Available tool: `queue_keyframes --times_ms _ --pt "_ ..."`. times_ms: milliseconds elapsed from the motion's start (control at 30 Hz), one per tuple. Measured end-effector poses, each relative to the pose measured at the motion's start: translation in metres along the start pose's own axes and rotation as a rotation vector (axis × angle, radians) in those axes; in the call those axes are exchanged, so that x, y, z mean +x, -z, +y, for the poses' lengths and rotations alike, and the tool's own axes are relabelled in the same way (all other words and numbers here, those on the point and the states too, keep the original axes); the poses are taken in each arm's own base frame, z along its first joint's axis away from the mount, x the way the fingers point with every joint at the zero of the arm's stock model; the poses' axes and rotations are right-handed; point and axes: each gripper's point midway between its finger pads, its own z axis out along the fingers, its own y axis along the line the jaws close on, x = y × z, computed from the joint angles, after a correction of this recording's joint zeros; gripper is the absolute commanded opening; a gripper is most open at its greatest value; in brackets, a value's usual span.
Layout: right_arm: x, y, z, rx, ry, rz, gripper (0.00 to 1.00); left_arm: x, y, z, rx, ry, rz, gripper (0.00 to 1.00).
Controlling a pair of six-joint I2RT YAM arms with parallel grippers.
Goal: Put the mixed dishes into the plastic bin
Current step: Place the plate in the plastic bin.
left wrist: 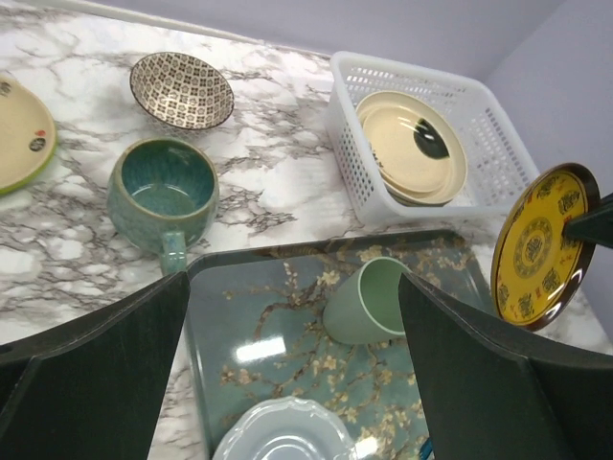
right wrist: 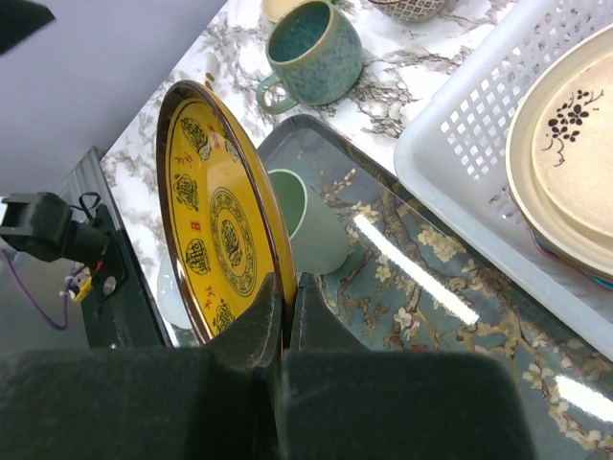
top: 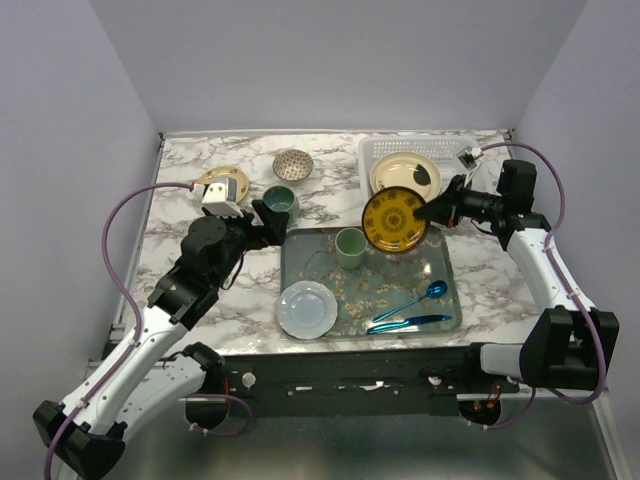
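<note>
My right gripper (top: 433, 211) (right wrist: 287, 289) is shut on the rim of the amber-yellow plate (top: 394, 221) (right wrist: 218, 218), holding it on edge in the air between the tray and the white plastic bin (top: 372, 151) (left wrist: 351, 146) (right wrist: 471, 123). A cream plate (top: 404, 176) (left wrist: 410, 144) (right wrist: 573, 144) lies in the bin. My left gripper (top: 270, 218) (left wrist: 294, 284) stands open and empty over the tray's left rear corner, just in front of the dark teal mug (top: 279, 200) (left wrist: 163, 192) (right wrist: 312, 53). The speckled bowl (top: 293, 164) (left wrist: 182, 89) sits behind the mug. A lime-rimmed plate (top: 222, 181) (left wrist: 19, 129) lies at the left.
The grey tray (top: 290, 262) (left wrist: 215, 345) (right wrist: 431, 287) holds a green cup (top: 349, 247) (left wrist: 369, 299) (right wrist: 316, 230), a pale blue plate (top: 307, 308) (left wrist: 283, 436), a blue spoon (top: 410, 310) and a blue knife over a printed blossom pattern. Walls close in at the back and both sides.
</note>
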Motion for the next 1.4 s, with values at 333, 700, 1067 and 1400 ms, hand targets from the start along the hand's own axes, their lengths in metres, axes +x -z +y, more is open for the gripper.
queue_keyframes --times_ms 333,700,1067,1400 --pt "-0.006 -0.002 -0.005 0.001 0.016 0.014 0.01 -0.012 0.024 0.03 -0.104 -0.25 -0.016 0.99" --pt "-0.022 -0.017 -0.042 0.028 -0.051 0.072 0.01 0.001 0.034 0.062 -0.186 -0.286 -0.016 0.99" --pt "-0.047 -0.027 -0.089 0.177 -0.122 0.089 0.01 -0.007 0.037 0.068 -0.207 -0.276 -0.046 0.99" --pt "-0.065 -0.036 -0.131 0.288 -0.172 0.082 0.01 -0.01 0.039 0.07 -0.213 -0.272 -0.059 0.99"
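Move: My right hand still pinches the rim of the yellow plate. The stack of plates in the plastic bin lies about 25 cm ahead, level sideways, and 20 cm lower, with the bin's middle some 7 cm to the right of the stack. The green cup stands about 17 cm to the left, level fore-and-aft. From my empty left hand, the spotted plate lies some 29 cm ahead, 17 cm left and 27 cm down; the teal mug is 20 cm ahead and 2 cm right. I carry the yellow plate forward about 15 cm with my right hand, in over the bin's near rim towards the stacked plates, drifting some 4 cm right, turning roughly 15 degrees clockwise and tipping the fingers down; the grip stays shut. Meanwhile my left hand, wide open, swings about 8 cm left towards the spotted plate, bobbing up and then down, its left side rolling up. ##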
